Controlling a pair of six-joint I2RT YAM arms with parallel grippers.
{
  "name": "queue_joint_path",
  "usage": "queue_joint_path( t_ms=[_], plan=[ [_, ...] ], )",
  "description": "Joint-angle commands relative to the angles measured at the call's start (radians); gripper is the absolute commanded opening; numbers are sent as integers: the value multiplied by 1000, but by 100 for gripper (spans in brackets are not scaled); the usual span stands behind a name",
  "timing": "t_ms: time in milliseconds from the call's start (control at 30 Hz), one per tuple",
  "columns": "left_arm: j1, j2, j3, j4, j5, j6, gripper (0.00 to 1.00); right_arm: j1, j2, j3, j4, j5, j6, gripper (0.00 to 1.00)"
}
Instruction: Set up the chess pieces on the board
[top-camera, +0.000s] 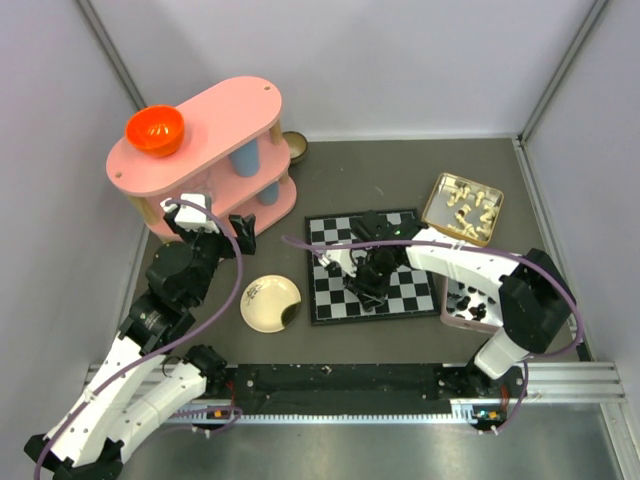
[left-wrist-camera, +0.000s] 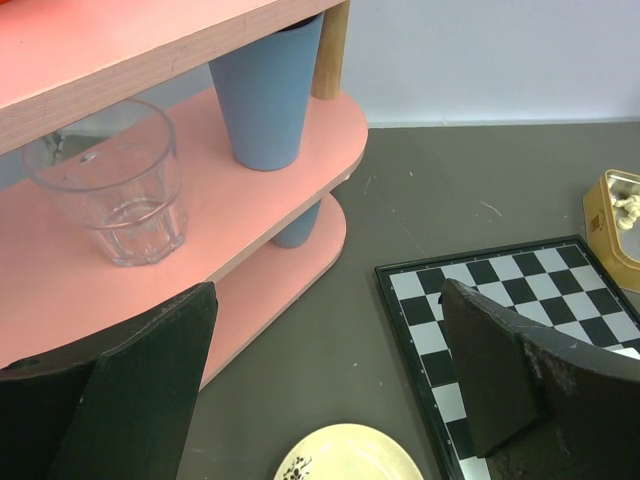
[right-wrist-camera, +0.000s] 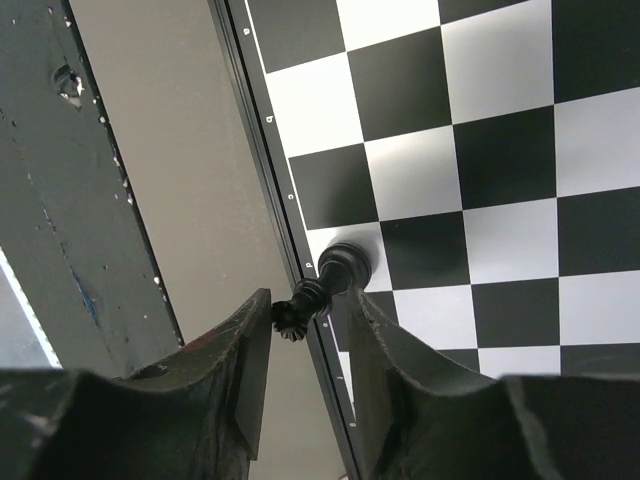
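Note:
In the right wrist view a black chess piece (right-wrist-camera: 325, 285) with a crowned top stands on a white square at the rim of the board (right-wrist-camera: 500, 150). My right gripper (right-wrist-camera: 308, 325) has its jaws on either side of it, slightly parted. The crown is close against one finger and a gap shows at the other. From above, that gripper (top-camera: 362, 285) hangs over the left half of the board (top-camera: 400, 290). More black chess pieces (top-camera: 470, 300) lie in a pink tray to the board's right. My left gripper (top-camera: 220, 222) is wide open and empty beside the pink shelf.
A cream plate (top-camera: 270, 303) lies left of the board. The pink three-tier shelf (top-camera: 200, 130) carries an orange bowl (top-camera: 154, 130), a clear glass (left-wrist-camera: 115, 185) and a blue cup (left-wrist-camera: 265, 95). A tan tray (top-camera: 463, 207) of cream pieces sits at the back right.

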Motion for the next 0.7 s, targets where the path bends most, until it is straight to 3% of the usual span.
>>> queue_joint_path(
  t_ms=[0,233,667],
  plan=[
    [1,-12,-3,30,9,-12,99,4,-16,-8,16,14,10,39],
    [1,-7,0,33,17,-15,99,-15,-13,9,18,-3,25,55],
    [1,-7,4,33,18,-15,99,-36,-7,21,19,8,34,52]
  ],
)
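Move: A black chess piece with a notched crown stands on the board's near row, leaning slightly back between the right fingertips, its middle about 2 cm below that hand. The board's middle is some 11 cm ahead of this hand and 1 cm right; the tray of black pieces lies about 3 cm ahead and 26 cm right, the plate level with the hand and 23 cm left. From the left hand the piece is roughly 28 cm right, 8 cm back and 27 cm below. The black piece is let go: the right fingers, already part open, spread on either side of its crown until there is a clear gap on both sides. The hand stays low over the near row, easing only about 1 cm forward and to its right with a slight clockwise turn, and doesn't lift away. ##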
